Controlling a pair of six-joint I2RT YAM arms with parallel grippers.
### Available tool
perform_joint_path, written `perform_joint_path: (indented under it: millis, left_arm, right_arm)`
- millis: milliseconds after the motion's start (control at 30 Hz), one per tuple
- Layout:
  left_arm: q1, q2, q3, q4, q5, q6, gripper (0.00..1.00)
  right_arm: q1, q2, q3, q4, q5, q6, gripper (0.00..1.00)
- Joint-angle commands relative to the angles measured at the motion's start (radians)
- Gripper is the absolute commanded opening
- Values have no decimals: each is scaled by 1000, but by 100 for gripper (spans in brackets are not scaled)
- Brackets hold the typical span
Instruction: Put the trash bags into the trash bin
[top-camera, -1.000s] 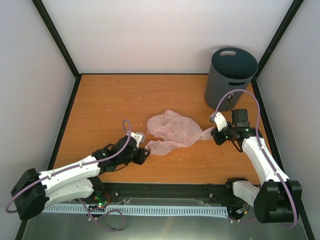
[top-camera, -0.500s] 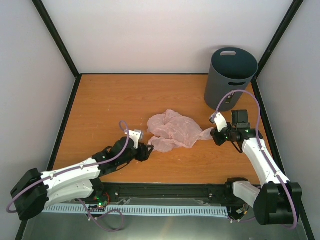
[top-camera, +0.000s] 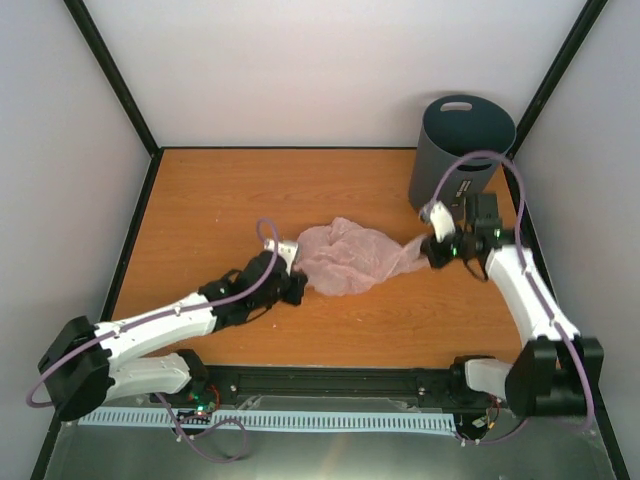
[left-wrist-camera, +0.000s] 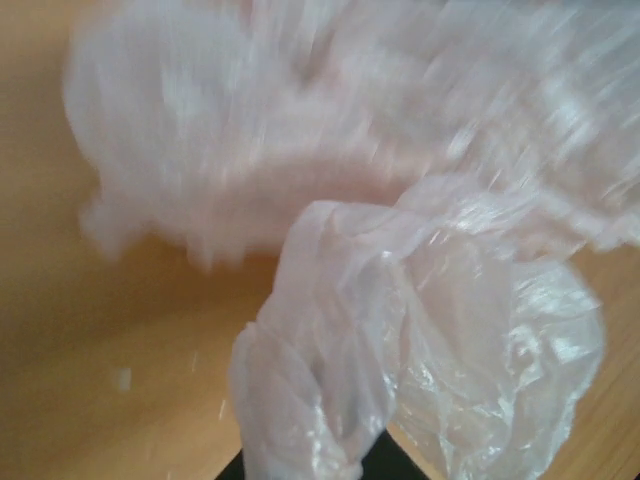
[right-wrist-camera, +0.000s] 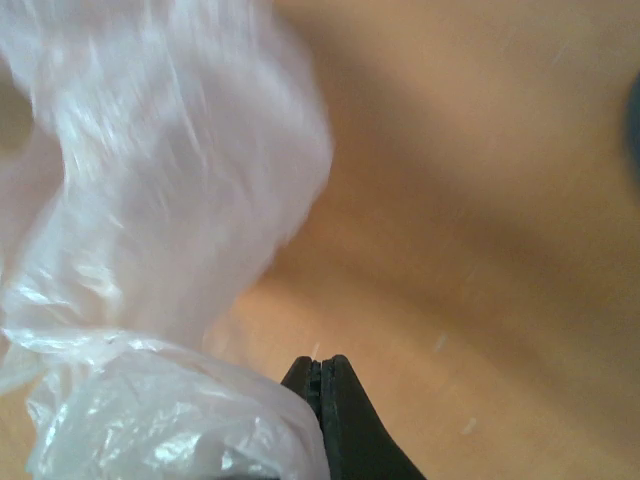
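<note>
The pale-pink trash bag (top-camera: 345, 258) lies crumpled mid-table, stretched between both grippers. My left gripper (top-camera: 293, 284) is shut on its left edge; in the left wrist view the plastic (left-wrist-camera: 330, 330) bunches out of the jaws and hides the fingertips. My right gripper (top-camera: 432, 252) is shut on the bag's right corner, which is pulled into a thin strand. In the right wrist view its black fingertips (right-wrist-camera: 340, 385) press together, with plastic (right-wrist-camera: 150, 200) spilling out to their left. The dark grey trash bin (top-camera: 460, 150) stands upright at the back right, just beyond the right gripper.
The wooden table (top-camera: 220, 200) is enclosed by white walls with black corner posts (top-camera: 115, 80). A black rail (top-camera: 340, 382) runs along the near edge between the arm bases. The right arm's purple cable (top-camera: 480, 160) loops in front of the bin.
My left gripper moved up and toward the back, to the bag's left edge and shut on it. My right gripper moved up and back toward the bin, pulling the bag's corner along.
</note>
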Motion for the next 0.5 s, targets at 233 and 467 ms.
perform_joint_path:
  millis: [233,467]
  left_arm:
    - [-60,60,1264,-330,-187,318,1]
    - [-94,60,831,-365,-379,348,1]
  right_arm:
    - [-8,270,1478,-181,-147,233,3]
    - [-3,-250,354,405,-16,189,3]
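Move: Both grippers already pinch the trash bag's edges, with its body slumped on the table between them. The bag's middle is about 13 cm to the left gripper's right, 7 cm ahead and 6 cm below. From the right gripper it is about 14 cm left, 2 cm ahead and 9 cm below. The trash bin stands roughly 19 cm ahead of the right gripper and 7 cm to its right, its middle near gripper height. Fling the trash bag up off the table: keep both grippers shut on its edges and whip them up together, about 50 cm. Swing forward early, the right gripper farther, then pull both back past their starting line as the rise runs out. Tip both hands' fingers steeply upward by some 60 to 70 degrees on the way; let the left drift a little left. ##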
